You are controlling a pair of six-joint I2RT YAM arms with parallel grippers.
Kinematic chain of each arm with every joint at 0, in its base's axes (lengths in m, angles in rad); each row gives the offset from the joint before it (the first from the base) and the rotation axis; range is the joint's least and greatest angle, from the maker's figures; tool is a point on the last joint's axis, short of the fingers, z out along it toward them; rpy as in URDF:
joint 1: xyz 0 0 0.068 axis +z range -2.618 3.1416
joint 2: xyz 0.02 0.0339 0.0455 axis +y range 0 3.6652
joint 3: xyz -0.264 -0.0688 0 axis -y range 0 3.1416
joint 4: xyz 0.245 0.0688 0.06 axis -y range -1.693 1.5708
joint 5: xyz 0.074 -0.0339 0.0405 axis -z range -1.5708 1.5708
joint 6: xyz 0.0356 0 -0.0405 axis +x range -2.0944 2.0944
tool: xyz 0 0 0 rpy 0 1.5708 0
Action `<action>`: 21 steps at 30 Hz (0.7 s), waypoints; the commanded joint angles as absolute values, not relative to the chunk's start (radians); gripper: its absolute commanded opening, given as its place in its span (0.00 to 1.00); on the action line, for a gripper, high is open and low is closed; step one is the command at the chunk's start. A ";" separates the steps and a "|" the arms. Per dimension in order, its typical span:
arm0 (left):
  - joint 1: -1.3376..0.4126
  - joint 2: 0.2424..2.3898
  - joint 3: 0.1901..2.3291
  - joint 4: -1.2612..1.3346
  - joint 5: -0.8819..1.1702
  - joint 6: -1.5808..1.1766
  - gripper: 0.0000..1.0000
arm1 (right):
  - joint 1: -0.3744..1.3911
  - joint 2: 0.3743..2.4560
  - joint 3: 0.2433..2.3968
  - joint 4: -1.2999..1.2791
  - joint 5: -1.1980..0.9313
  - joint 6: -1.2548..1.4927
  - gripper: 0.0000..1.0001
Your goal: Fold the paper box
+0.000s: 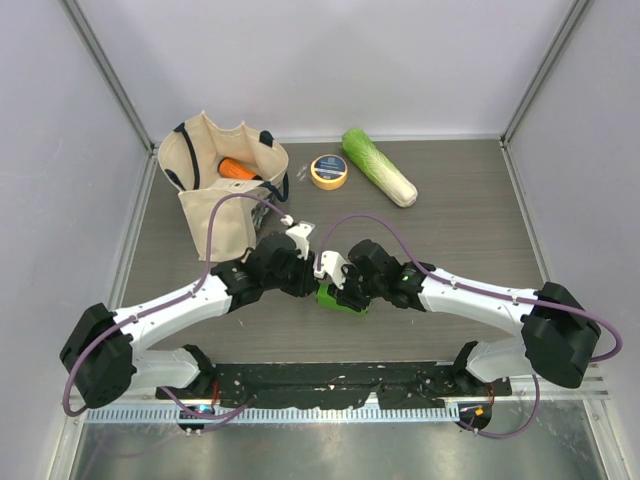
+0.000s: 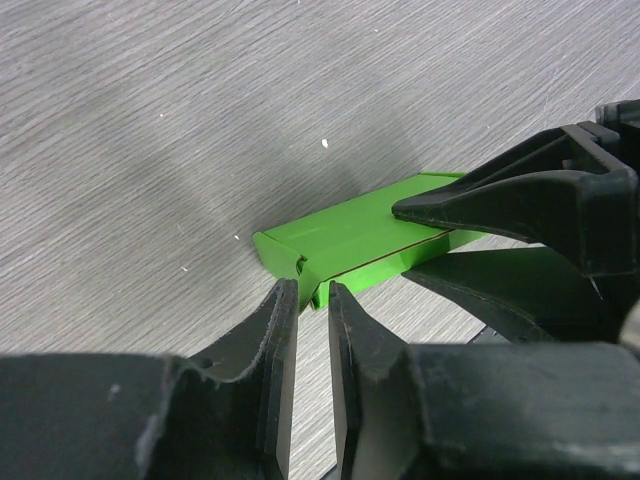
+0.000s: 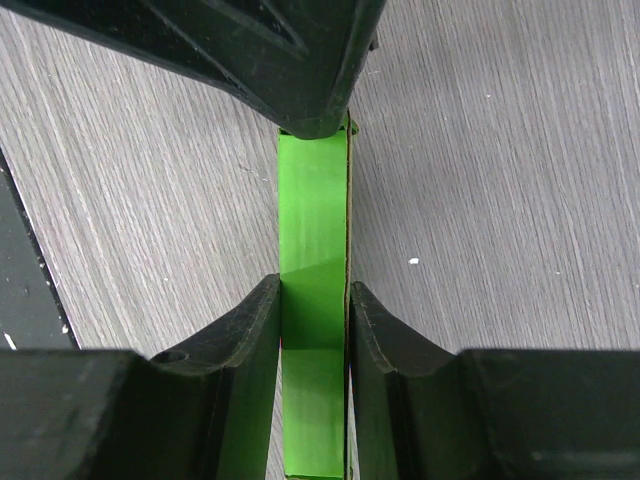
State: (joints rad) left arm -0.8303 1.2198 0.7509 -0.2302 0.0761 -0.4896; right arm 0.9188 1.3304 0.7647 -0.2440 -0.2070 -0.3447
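The paper box (image 3: 313, 200) is a narrow bright green card box held above the grey table, and it shows as a small green patch (image 1: 338, 300) between the two wrists in the top view. My right gripper (image 3: 313, 295) is shut on the box, one finger against each long side. In the left wrist view the box (image 2: 350, 235) lies just beyond my left gripper (image 2: 312, 295). The left jaws stand a narrow gap apart, with bare table showing between them. Their tips are right at the box's folded end flap. The right fingers (image 2: 500, 195) clamp the box's far part.
A beige tote bag (image 1: 225, 185) with an orange object (image 1: 237, 168) inside stands at the back left. A yellow tape roll (image 1: 329, 171) and a long pale-green cabbage (image 1: 380, 167) lie at the back. Grey walls close in the table.
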 commanded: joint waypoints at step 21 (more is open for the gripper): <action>-0.928 1.307 0.813 -0.265 -0.144 -0.521 0.00 | 0.920 1.336 0.747 -0.115 -0.209 -0.311 0.11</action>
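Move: My left fingertips sit part-open around the small corner flap at the left end of the green paper box; the flap's middle is level fore-and-aft, about 1 cm to their right and 1 cm below. The box's middle, held in my right fingers, lies some 6 cm to the right of my left hand, 2 cm nearer me and 3 cm lower. From my right hand the flap is about 7 cm to the left, 2 cm farther out and 1 cm up. I close my left fingers fully on the thin corner flap while sinking a bit over half a centimetre, so that they pinch it at the box's end. Then I ease them about half a centimetre to the right and forward along the box, rolling the wrist some 5 degrees. My right hand keeps its grip on the box's middle, shifting barely half a centimetre forward near the end. ##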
